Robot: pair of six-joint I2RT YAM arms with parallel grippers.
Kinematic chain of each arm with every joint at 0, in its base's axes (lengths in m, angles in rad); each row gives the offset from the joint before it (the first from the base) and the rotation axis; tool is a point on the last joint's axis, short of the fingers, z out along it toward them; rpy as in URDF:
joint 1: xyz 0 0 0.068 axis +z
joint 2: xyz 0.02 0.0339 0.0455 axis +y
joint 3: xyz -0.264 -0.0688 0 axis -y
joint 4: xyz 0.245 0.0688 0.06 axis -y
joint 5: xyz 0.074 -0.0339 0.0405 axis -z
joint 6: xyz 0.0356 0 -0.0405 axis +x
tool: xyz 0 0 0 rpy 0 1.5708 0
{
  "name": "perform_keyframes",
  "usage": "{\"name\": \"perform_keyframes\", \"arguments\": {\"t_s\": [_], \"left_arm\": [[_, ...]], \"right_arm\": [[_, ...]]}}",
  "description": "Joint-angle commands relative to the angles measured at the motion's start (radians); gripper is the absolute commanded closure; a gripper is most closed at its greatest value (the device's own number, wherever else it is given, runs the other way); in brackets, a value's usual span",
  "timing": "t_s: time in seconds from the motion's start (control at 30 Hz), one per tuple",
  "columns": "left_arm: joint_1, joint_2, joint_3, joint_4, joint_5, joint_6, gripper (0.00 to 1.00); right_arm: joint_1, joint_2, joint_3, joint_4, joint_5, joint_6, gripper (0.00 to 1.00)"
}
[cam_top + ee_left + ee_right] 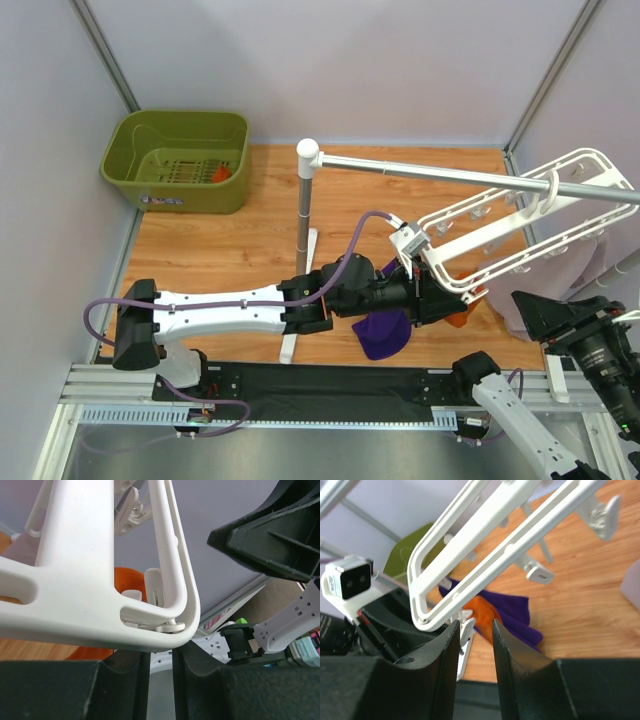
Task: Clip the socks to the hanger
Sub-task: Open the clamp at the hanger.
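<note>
The white hanger point(450, 275) hangs tilted from the silver rail at the right. My left gripper point(432, 290) reaches across to the hanger's near corner. In the left wrist view that corner point(75, 580) lies across the tips of my left gripper point(161, 652), whose jaws are closed to a narrow slit on its edge. One orange sock point(458, 318) sits just under that corner, beside a clip point(152, 585); whether the clip holds it cannot be told. A second sock point(222, 173) lies in the basket. My right gripper point(522, 300) stands short of the hanger point(520, 545), jaws point(472, 625) apart and empty, facing the sock point(482, 615).
A green basket point(120, 150) stands at the back left. The silver rail point(430, 175) runs right from a white post point(305, 200) mid-table. A dark purple cloth point(385, 335) lies on the wood below the left gripper. Pale lilac cloth point(600, 260) hangs at the right.
</note>
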Motion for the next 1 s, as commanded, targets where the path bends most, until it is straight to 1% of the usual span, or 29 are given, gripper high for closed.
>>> {"name": "perform_keyframes", "arguments": {"t_s": [0.0, 0.1, 0.2, 0.33, 0.37, 0.43, 0.5, 0.53, 0.6, 0.67, 0.77, 0.87, 0.97], "left_arm": [[-0.003, -0.027, -0.013, 0.019, -0.014, 0.064, 1.0], [-0.003, -0.036, -0.011, -0.006, -0.033, 0.074, 1.0], [0.0, -0.045, -0.007, -0.024, -0.033, 0.075, 1.0], [0.002, -0.059, 0.0, -0.055, -0.031, 0.078, 1.0], [0.002, -0.065, -0.002, -0.06, -0.058, 0.078, 1.0], [0.0, -0.081, -0.003, -0.069, -0.065, 0.078, 1.0], [0.002, -0.09, -0.002, -0.075, -0.066, 0.08, 1.0], [0.001, -0.093, -0.002, -0.084, -0.066, 0.08, 1.0], [0.0, -0.096, -0.002, -0.089, -0.068, 0.078, 1.0], [0.0, -0.096, -0.003, -0.095, -0.075, 0.077, 1.0], [0.004, -0.111, -0.007, -0.118, -0.098, 0.072, 1.0], [0.008, -0.134, -0.02, -0.141, -0.148, 0.072, 1.0], [0.014, -0.156, -0.034, -0.158, -0.204, 0.083, 1.0]], "right_arm": [[0.005, 0.003, 0.055, -0.152, 0.211, -0.072, 0.66], [0.006, 0.005, 0.024, -0.151, 0.291, -0.124, 0.61], [0.011, -0.024, -0.048, -0.082, 0.329, -0.184, 0.59], [0.017, -0.104, -0.141, 0.056, 0.29, -0.264, 0.56], [0.017, -0.116, -0.166, 0.122, 0.273, -0.308, 0.54], [0.017, -0.141, -0.233, 0.177, 0.225, -0.344, 0.5], [0.018, -0.167, -0.295, 0.252, 0.192, -0.387, 0.48], [0.018, -0.176, -0.324, 0.31, 0.179, -0.399, 0.46], [0.018, -0.201, -0.391, 0.36, 0.162, -0.433, 0.42], [0.018, -0.205, -0.419, 0.412, 0.15, -0.448, 0.39], [0.018, -0.217, -0.471, 0.492, 0.075, -0.485, 0.38], [0.018, -0.222, -0.49, 0.544, 0.05, -0.502, 0.39], [0.018, -0.23, -0.498, 0.589, 0.014, -0.517, 0.44]]}}
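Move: The right hand, empty, goes for the second clamp along the hanger's near rail, about 7 cm ahead of it, 2 cm to its right and roughly at its height. The next clamp is some 7 cm ahead and 7 cm to the right, a little higher; the orange sock hangs about 4 cm ahead, 6 cm to the left and 10 cm lower. From the left hand, at the hanger's end corner, that second clamp lies about 9 cm right, 3 cm ahead and 3 cm higher. The right hand first swings about 5 cm to its right and sinks, away from the held corner, then reaches some 6 cm forward while easing back left, rolling its left side down about 20 degrees and tipping its fingers up, and spreads them from a third to over half open, to come up to the second clamp from in front. The left hand keeps its closed grip at the hanger's end corner and draws it about 3 cm left and 2 cm forward, turning slightly counter-clockwise. ##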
